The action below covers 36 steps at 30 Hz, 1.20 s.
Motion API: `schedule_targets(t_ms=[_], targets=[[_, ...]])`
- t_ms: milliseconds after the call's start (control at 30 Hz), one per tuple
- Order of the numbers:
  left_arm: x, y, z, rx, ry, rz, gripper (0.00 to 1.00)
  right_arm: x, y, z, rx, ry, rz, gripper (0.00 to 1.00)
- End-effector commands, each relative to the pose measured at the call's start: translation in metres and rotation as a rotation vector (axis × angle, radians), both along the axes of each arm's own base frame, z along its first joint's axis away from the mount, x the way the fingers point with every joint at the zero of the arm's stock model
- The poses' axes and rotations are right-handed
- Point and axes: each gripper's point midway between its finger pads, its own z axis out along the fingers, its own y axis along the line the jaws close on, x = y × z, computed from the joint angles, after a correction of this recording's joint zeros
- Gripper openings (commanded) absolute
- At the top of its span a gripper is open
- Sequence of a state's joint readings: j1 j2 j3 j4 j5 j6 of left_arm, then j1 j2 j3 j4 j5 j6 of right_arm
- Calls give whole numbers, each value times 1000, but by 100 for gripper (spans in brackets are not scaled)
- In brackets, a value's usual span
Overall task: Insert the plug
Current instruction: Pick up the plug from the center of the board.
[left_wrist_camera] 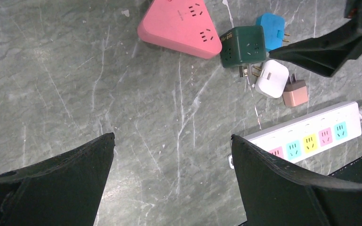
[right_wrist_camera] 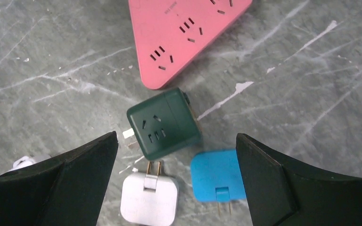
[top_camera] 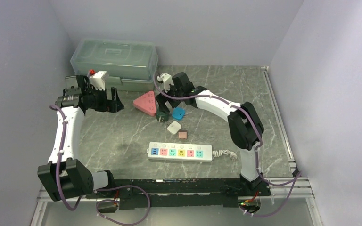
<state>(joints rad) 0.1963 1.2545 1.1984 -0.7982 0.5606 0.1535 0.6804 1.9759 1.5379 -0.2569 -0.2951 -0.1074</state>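
Several plugs lie loose in the middle of the table: a dark green plug (right_wrist_camera: 162,125), a blue plug (right_wrist_camera: 217,181), a white plug (right_wrist_camera: 149,200) and a small tan plug (left_wrist_camera: 295,92). A white power strip (top_camera: 180,152) with coloured sockets lies nearer the arm bases. My right gripper (right_wrist_camera: 176,136) hovers open above the green plug, with the white and blue plugs also between its fingers, touching nothing. My left gripper (left_wrist_camera: 172,137) is open over bare table to the left of the plugs, holding nothing.
A pink triangular socket block (top_camera: 146,102) lies just behind the plugs, next to the green one. A translucent green lidded box (top_camera: 115,61) stands at the back left. The power strip's cord (top_camera: 226,154) coils at its right end. Walls close in on three sides.
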Motion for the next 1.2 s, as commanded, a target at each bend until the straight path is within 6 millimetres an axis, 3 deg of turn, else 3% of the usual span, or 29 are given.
schedule_targets(t_ms=[0,233,633,700,800,867,967,1167], targets=[[-3,-7,0,-3,-6,-38,99,5,23,19,87,0,41,100],[-3,-10,-6,6,1,-46,99,5,28,-12,36,34,-2,100],[-8,-15,3,8,-16,-62,99,6,35,-39,8,53,24,100],[-9,-16,4,8,-17,-68,99,7,36,-43,-3,60,23,95],[-11,-18,6,6,-18,-77,99,6,35,-47,-14,74,22,80],[-13,-20,6,3,-16,-86,99,4,32,-47,-14,70,16,70],[-15,-25,6,-7,-14,-108,99,3,28,-35,8,40,-5,66],[-21,-38,17,-11,-61,-176,99,-1,23,14,108,6,-92,61]])
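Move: The green plug lies just under the right gripper: about 1 cm back, 3 cm left and some 7 cm below. The blue plug sits level ahead and about 4 cm right of this hand, the white plug roughly 7 cm back and 2 cm right, and the pink triangular socket about 4 cm ahead and 11 cm left, all some 8 to 9 cm below. From the left hand the green plug is about 5 cm ahead, 21 cm right and 17 cm below. Lower the open right gripper about 7 cm onto the green plug, easing nearly 3 cm left on the way, and close the fingers until both sides pinch it. Keeping that grip, start drawing right and slightly back, about 1.5 cm. Meanwhile bring the empty, open left gripper some 3 cm right and back. ##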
